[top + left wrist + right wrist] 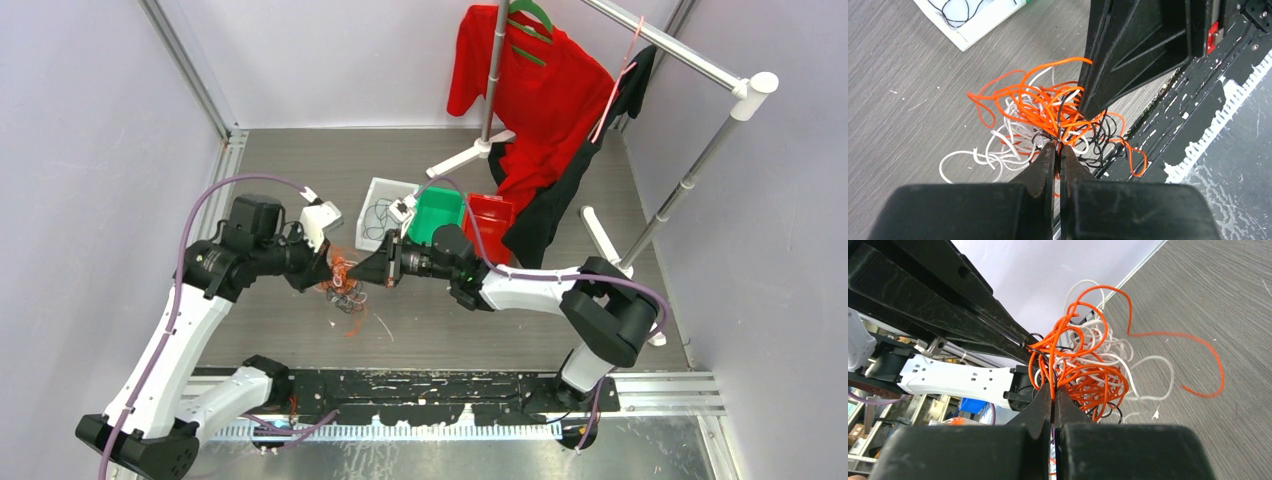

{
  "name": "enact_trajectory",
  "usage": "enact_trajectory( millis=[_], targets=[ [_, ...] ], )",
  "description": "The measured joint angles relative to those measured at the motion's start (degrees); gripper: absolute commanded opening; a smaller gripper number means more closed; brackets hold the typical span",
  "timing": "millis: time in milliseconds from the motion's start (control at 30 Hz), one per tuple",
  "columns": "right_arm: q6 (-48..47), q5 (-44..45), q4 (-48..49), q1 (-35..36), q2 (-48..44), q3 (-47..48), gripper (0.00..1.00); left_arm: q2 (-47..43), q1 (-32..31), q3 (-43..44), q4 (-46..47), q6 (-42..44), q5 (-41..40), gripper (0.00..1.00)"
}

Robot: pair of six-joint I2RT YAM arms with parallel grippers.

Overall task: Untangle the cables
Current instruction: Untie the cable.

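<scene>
The cables [345, 283] are a curly bunch of orange, white and black wires hanging well above the floor between both arms. In the left wrist view my left gripper [1059, 146] is shut, with strands of the cables [1043, 112] pinched at its tips. The right gripper [1053, 386] is shut on an orange strand of the cables [1093, 375]. The two grippers meet tip to tip at the bunch, left gripper [333, 270] and right gripper [358, 276]. One orange loop [1198, 365] and white loops hang from the bunch.
A white bin [372, 228] holding a black wire, a green bin [440, 215] and a red bin [490, 220] stand just behind the grippers. A clothes rack [690, 180] with a red shirt [530, 90] is at the back right. The black base rail [450, 395] runs along the near edge.
</scene>
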Motion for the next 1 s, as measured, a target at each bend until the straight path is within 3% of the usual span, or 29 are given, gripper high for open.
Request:
enact_trajectory(
  millis=[133,200,433,633,800,1000],
  targets=[
    [1.8,-0.6,2.3,-2.0,-0.5,-2.5,0.02,-0.7,-0.2,-0.2,0.8,1.0,-0.8,0.00],
    [2.0,-0.8,1.1,-3.5,-1.3,-3.5,0.07,-1.0,-0.2,-0.4,1.3,1.6,-1.9,0.00],
    [-4.7,4.0,-12.9,-3.7,-6.1,-3.1,0.20,-0.9,-0.3,0.5,-0.6,2.7,-1.6,0.00],
    [-9.7,14.4,-20.8,-1.6,-6.4,-3.0,0.37,-0.6,0.0,2.7,-4.7,0.9,1.7,0.00],
    [-11.8,19.8,-19.1,3.9,-5.3,-2.3,0.52,0.5,0.0,4.0,-6.2,-1.8,4.7,0.00],
    [-13.2,25.2,-14.8,7.4,-6.9,-4.8,0.60,0.5,0.0,4.2,-6.3,-3.3,3.2,0.00]
  ],
)
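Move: The left fingers pinch the tangled cables; the bundle's middle hangs about 3 cm to the right of them, level fore and aft and some 3 cm lower. The right fingers hold a strand from the other side, the bundle's middle lying roughly 2 cm to their left, 2 cm back and 4 cm below. The white bin is about 11 cm ahead of this hand, 4 cm right and 20 cm below; the green bin is 11 cm ahead, 14 cm right and as low. The right hand draws off down, rightward and forward from the left fingers, about 6 cm down and 5 cm right, opening partway to let go of its strand, then comes back some 3 cm towards the bundle as the fingers go on opening to about half; the fingertips dip and swing forward, turning clockwise. The left hand keeps its fingers shut on the cables, first easing slightly forward, then pulling about 3 cm back and a little up. ##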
